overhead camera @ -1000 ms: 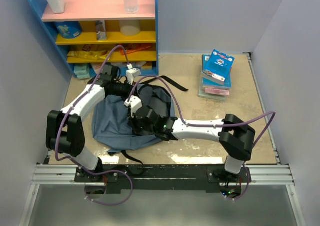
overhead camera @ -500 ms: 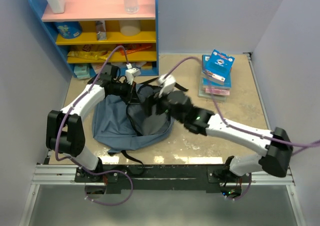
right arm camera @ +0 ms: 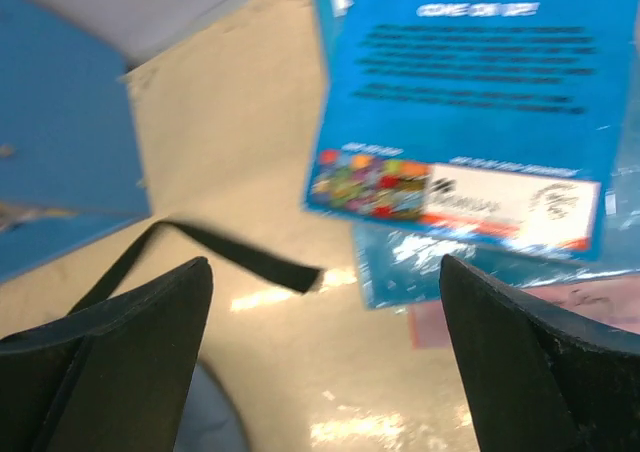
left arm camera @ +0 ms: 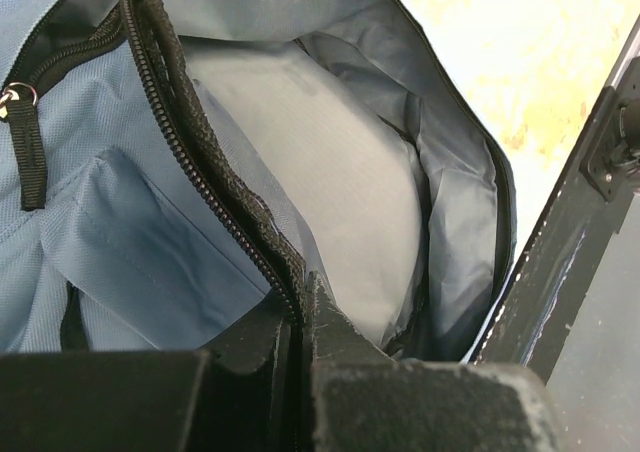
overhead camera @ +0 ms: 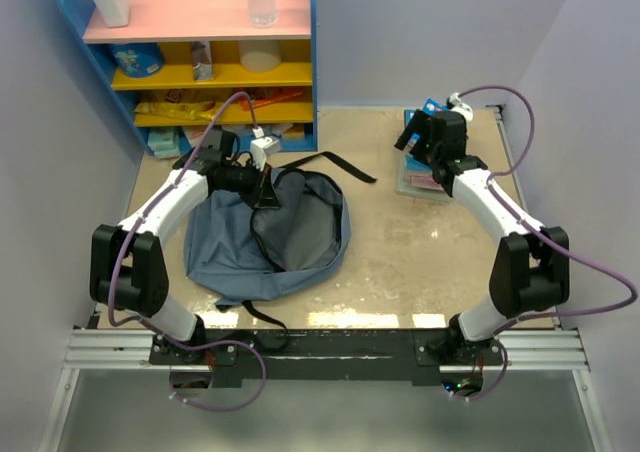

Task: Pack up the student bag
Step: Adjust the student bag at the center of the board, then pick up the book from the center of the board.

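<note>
The student bag (overhead camera: 225, 242) lies flat left of the table's middle, its main zip open and grey lining showing. My left gripper (overhead camera: 268, 195) is shut on the bag's black zipper edge (left arm camera: 215, 187) at the back of the opening and holds that rim up. In the left wrist view a pale flat panel (left arm camera: 320, 172) lies inside the bag (left arm camera: 120, 222). My right gripper (overhead camera: 418, 138) hangs open at the back right, over a stack of books (overhead camera: 435, 167). In the right wrist view its fingers (right arm camera: 150, 322) stand wide apart, with a blue book (right arm camera: 470, 92) just beyond them.
A black bag strap (overhead camera: 340, 164) trails across the table toward the books and shows as a strap end (right arm camera: 240, 257) in the right wrist view. A blue shelf unit (overhead camera: 200, 62) with bottles and packets stands at the back left. Grey walls close in both sides.
My right arm has swung from over the bag to the book stack at the back right, and its jaws have opened. My left gripper has closed on the zipper edge.
</note>
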Tool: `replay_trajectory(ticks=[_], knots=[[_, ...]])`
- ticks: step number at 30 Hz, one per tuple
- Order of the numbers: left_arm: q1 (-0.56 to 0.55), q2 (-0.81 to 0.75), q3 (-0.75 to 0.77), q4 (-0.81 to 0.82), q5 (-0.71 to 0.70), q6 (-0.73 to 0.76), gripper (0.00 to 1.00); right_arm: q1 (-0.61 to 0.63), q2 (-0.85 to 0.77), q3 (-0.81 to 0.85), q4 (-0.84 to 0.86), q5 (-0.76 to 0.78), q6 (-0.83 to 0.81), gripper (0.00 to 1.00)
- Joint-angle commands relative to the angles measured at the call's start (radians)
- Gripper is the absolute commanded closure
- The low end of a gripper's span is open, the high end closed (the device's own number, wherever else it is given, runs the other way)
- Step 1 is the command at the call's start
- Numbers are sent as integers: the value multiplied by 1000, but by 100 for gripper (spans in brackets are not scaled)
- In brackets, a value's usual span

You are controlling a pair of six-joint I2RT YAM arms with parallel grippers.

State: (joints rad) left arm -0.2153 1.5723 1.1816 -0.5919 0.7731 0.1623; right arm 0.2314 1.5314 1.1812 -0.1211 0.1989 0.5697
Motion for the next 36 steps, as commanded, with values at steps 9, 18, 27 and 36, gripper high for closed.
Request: replay_trajectory(ticks=[9,18,27,36], knots=[[5,-31,-11,-49,57,105,100,-185,45,103,-11,61,-2,1],[7,-17,1,-74,83,121,100,-300,185,115,92,31,18,1],[7,6,21,-131,109,161,100,-389,292,52,342,-97,96,1],[1,15,23,-160,124,174,100,-486,441,121,437,-337,167,1]])
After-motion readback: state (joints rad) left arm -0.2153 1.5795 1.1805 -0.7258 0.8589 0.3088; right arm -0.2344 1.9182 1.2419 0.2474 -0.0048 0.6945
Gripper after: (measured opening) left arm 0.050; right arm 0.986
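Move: Left hand is shut on the zipped edge of the student bag. The bag's middle lies almost straight below it, some 12 cm down; the grey opening is about 8 cm to its right and 3 cm ahead. From the open right hand, the top book is about 8 cm ahead, 9 cm right and 10 cm lower, with the book pile just beneath. The black strap lies 8 cm ahead and 19 cm left of that hand, on the board. The left hand keeps its pinch on the bag's zipped edge and draws it back about 3 cm, the wrist turning slightly clockwise. Meanwhile the empty right hand, fingers staying wide open, sweeps some 20 cm right past the books, edging forward about 8 cm; it sinks by a similar amount late on, beside their right-hand side, turning roughly 20 degrees clockwise. ##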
